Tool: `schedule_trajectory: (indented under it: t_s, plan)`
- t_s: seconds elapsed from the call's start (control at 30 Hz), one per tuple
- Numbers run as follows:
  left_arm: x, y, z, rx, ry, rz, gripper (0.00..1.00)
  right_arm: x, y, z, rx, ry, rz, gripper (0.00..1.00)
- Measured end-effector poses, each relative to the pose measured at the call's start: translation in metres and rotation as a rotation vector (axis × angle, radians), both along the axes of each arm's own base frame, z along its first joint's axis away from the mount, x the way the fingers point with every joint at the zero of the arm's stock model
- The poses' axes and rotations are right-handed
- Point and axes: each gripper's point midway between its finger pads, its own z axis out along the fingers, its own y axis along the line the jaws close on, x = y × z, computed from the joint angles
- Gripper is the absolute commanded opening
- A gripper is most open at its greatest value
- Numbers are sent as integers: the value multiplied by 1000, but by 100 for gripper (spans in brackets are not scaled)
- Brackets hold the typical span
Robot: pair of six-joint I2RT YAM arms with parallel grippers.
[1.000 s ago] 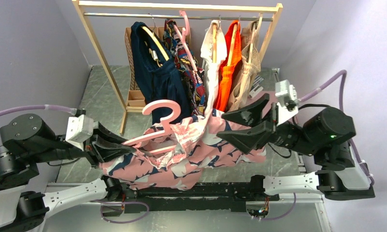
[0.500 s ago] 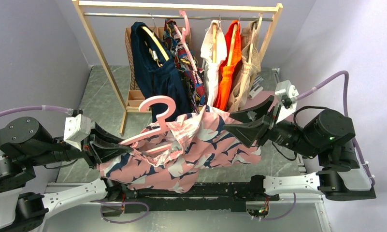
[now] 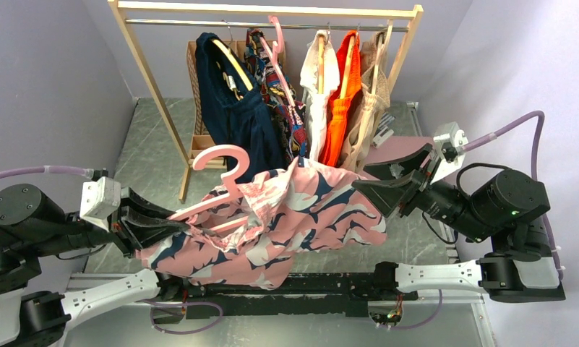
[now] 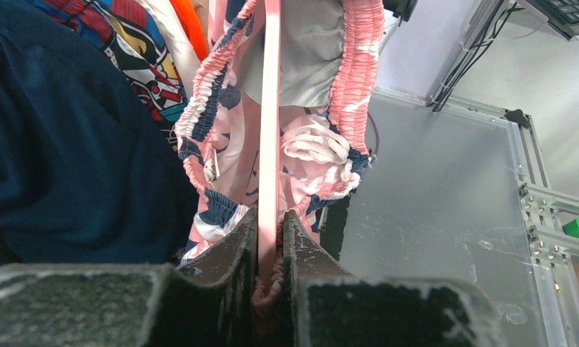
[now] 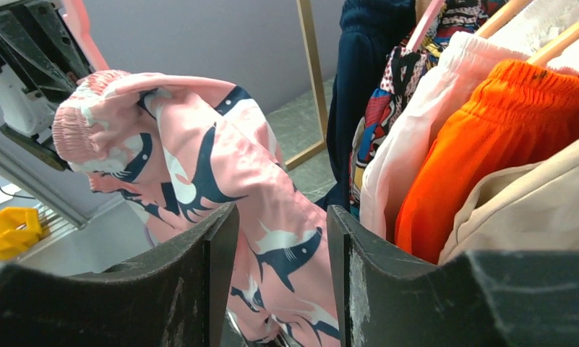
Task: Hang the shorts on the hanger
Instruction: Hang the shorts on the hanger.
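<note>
The pale-pink hanger is held tilted above the table, hook up. My left gripper is shut on its lower left end, with a bunch of gathered waistband pinched beside the bar. The pink shorts with the navy and white print drape over the hanger and hang down to the right. In the left wrist view the elastic waistband loops round the bar. My right gripper hovers at the right edge of the shorts, open. In its wrist view the fabric shows beyond the gap between its fingers.
A wooden clothes rack stands behind. On it hang a navy garment, a multicolour patterned one, a white one, an orange one and a beige one. A wooden box sits at its foot.
My left arm has drawn back to the left, carrying the hanger and shorts with it. My right gripper has pulled away to the right, off the shorts.
</note>
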Motion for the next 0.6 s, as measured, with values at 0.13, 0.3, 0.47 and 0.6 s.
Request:
schedule_trajectory:
  t_s: [0.13,0.3,0.47,0.6]
  plan:
    - [-2,4,-1,-2,0,7,7,1,-2,-8,-25,12,-11,43]
    - [-2,8,2,-12,-5,17,7,3,1,-17,-54,26,-17,36]
    - [-4,13,6,-25,-13,23,7,5,8,-27,-92,36,-23,20]
    - [-6,16,7,-30,-12,26,7,6,9,-30,-103,38,-33,0]
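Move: The free outer edge of the shorts' upper side lies about 2 cm to the right hand's left, level with it fore and aft, and some 3 cm below. From the right hand, the pink hanger's middle is around 14 cm left, 5 cm back and 4 cm lower; the orange shorts hang roughly 20 cm ahead, straight out and 15 cm lower. The left hand already holds hanger and waistband, with that edge about 19 cm right and 6 cm ahead. Right hand sinks about 3 cm, closing on the shorts' outer edge; left keeps its hold, easing 1.5 cm left. ##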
